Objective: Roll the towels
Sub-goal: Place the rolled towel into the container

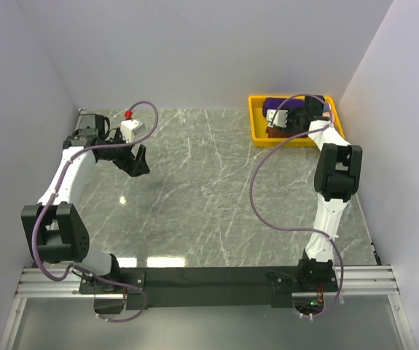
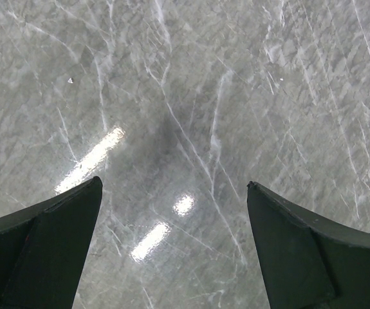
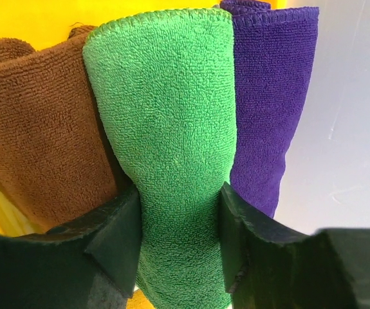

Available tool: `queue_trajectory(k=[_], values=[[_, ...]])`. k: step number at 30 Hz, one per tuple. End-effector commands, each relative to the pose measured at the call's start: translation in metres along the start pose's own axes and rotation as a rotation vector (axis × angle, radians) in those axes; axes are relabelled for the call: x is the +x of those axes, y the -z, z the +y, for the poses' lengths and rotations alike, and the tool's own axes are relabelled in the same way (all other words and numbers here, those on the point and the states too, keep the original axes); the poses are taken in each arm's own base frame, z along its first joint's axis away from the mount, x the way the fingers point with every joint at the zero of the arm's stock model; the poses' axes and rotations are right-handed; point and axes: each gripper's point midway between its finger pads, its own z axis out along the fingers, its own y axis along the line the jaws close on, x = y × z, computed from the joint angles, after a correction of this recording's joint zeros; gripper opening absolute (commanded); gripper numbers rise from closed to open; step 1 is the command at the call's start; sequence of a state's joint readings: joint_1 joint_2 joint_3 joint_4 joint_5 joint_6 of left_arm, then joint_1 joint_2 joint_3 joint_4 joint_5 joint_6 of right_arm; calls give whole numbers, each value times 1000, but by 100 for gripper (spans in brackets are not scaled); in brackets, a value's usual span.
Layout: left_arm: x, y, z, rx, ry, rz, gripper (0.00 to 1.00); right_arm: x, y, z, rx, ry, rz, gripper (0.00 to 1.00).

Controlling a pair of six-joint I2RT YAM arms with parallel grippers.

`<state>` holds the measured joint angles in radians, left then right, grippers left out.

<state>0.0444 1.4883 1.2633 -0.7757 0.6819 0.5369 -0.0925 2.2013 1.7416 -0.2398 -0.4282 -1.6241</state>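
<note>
In the right wrist view a rolled bright green towel (image 3: 165, 109) is pinched at its waist, with my right gripper (image 3: 179, 219) half open around it. A rolled dark purple towel (image 3: 271, 109) lies against its right side and a rolled brown towel (image 3: 43, 122) against its left. All three are in the yellow tray (image 1: 256, 124) at the back right, where my right gripper (image 1: 288, 120) reaches down; the purple towel (image 1: 273, 104) peeks out beside it. My left gripper (image 1: 135, 162) hangs open over bare marble at the left, nothing between its fingers (image 2: 56, 225).
The tray's yellow wall (image 3: 37, 19) shows behind the rolls. A small red-topped part of my left arm (image 1: 128, 114) sits near the back left wall. White walls close in the table on three sides. Purple cables loop off both arms.
</note>
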Motion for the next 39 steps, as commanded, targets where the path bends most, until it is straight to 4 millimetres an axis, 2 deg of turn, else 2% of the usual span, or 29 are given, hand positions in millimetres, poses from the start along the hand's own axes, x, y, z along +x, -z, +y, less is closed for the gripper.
queue_trajectory(k=[1, 3, 4, 5, 6, 12, 17, 24, 27, 29, 30, 31, 33, 34, 35, 36, 37, 39], values=[[-9, 4, 0, -5, -30, -18, 99, -3, 24, -20, 35, 25, 11, 56], [-9, 4, -1, -8, -31, -18, 100, -3, 24, -20, 29, 23, 7, 65], [-9, 4, 0, -11, -32, -18, 99, -4, 26, -21, 29, 24, 7, 82], [-8, 4, 0, -11, -30, -15, 99, -3, 26, -21, 28, 24, 8, 84], [-8, 4, 0, -15, -33, -14, 99, -5, 27, -21, 24, 25, 7, 91], [-7, 3, 2, -23, -32, -12, 99, -11, 36, -23, 27, 12, -7, 95], [-10, 2, 8, -37, -22, -14, 99, -25, 53, -29, 35, -21, -39, 96], [-19, 0, 15, -43, -28, -22, 100, -50, 80, -5, -65, -122, -80, 97], [-29, 0, 21, -55, 15, -27, 99, -70, 97, 1, -90, -224, -111, 98], [-40, 0, 26, -63, 102, -25, 99, -92, 117, -3, -81, -341, -140, 98], [-43, 0, 29, -64, 132, -18, 99, -107, 123, -8, -68, -385, -168, 98], [-56, -1, 38, -75, 161, -25, 99, -123, 139, -17, -38, -503, -182, 98], [-64, 2, 45, -87, 216, 3, 99, -141, 158, -25, -18, -624, -174, 99], [-70, 3, 53, -120, 240, 7, 99, -161, 168, -37, -15, -667, -200, 98], [-85, 6, 64, -150, 240, -14, 99, -171, 175, -35, -41, -794, -203, 99], [-93, 8, 70, -174, 241, -32, 100, -184, 181, -25, -97, -866, -196, 99], [-100, 10, 75, -203, 245, -49, 99, -194, 191, -31, -101, -920, -206, 99], [-110, 15, 78, -226, 231, -88, 99, -209, 200, -16, -180, -1060, -199, 99]])
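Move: The green rolled towel is in the right hand's fingers, down in the yellow container; its middle lies about 4 cm left of the hand point, level with it fore and aft, and some 2 cm below. The brown roll lies alongside, roughly 5 cm nearer the base and 5 cm left, and the purple roll about 5 cm farther out and 5 cm left, both some 4 cm below. From the left hand, the green towel is about 50 cm right, 24 cm ahead and 10 cm lower. Opening from half to nearly full width, the right fingers let go of the green towel. The hand eases back, then sweeps up, back and left out of the container, about 17 cm up and 14 cm back in all, its left side rolling up strongly. Late on, the empty, open left hand goes some 10 cm forward, rising and turning slightly counter-clockwise. ##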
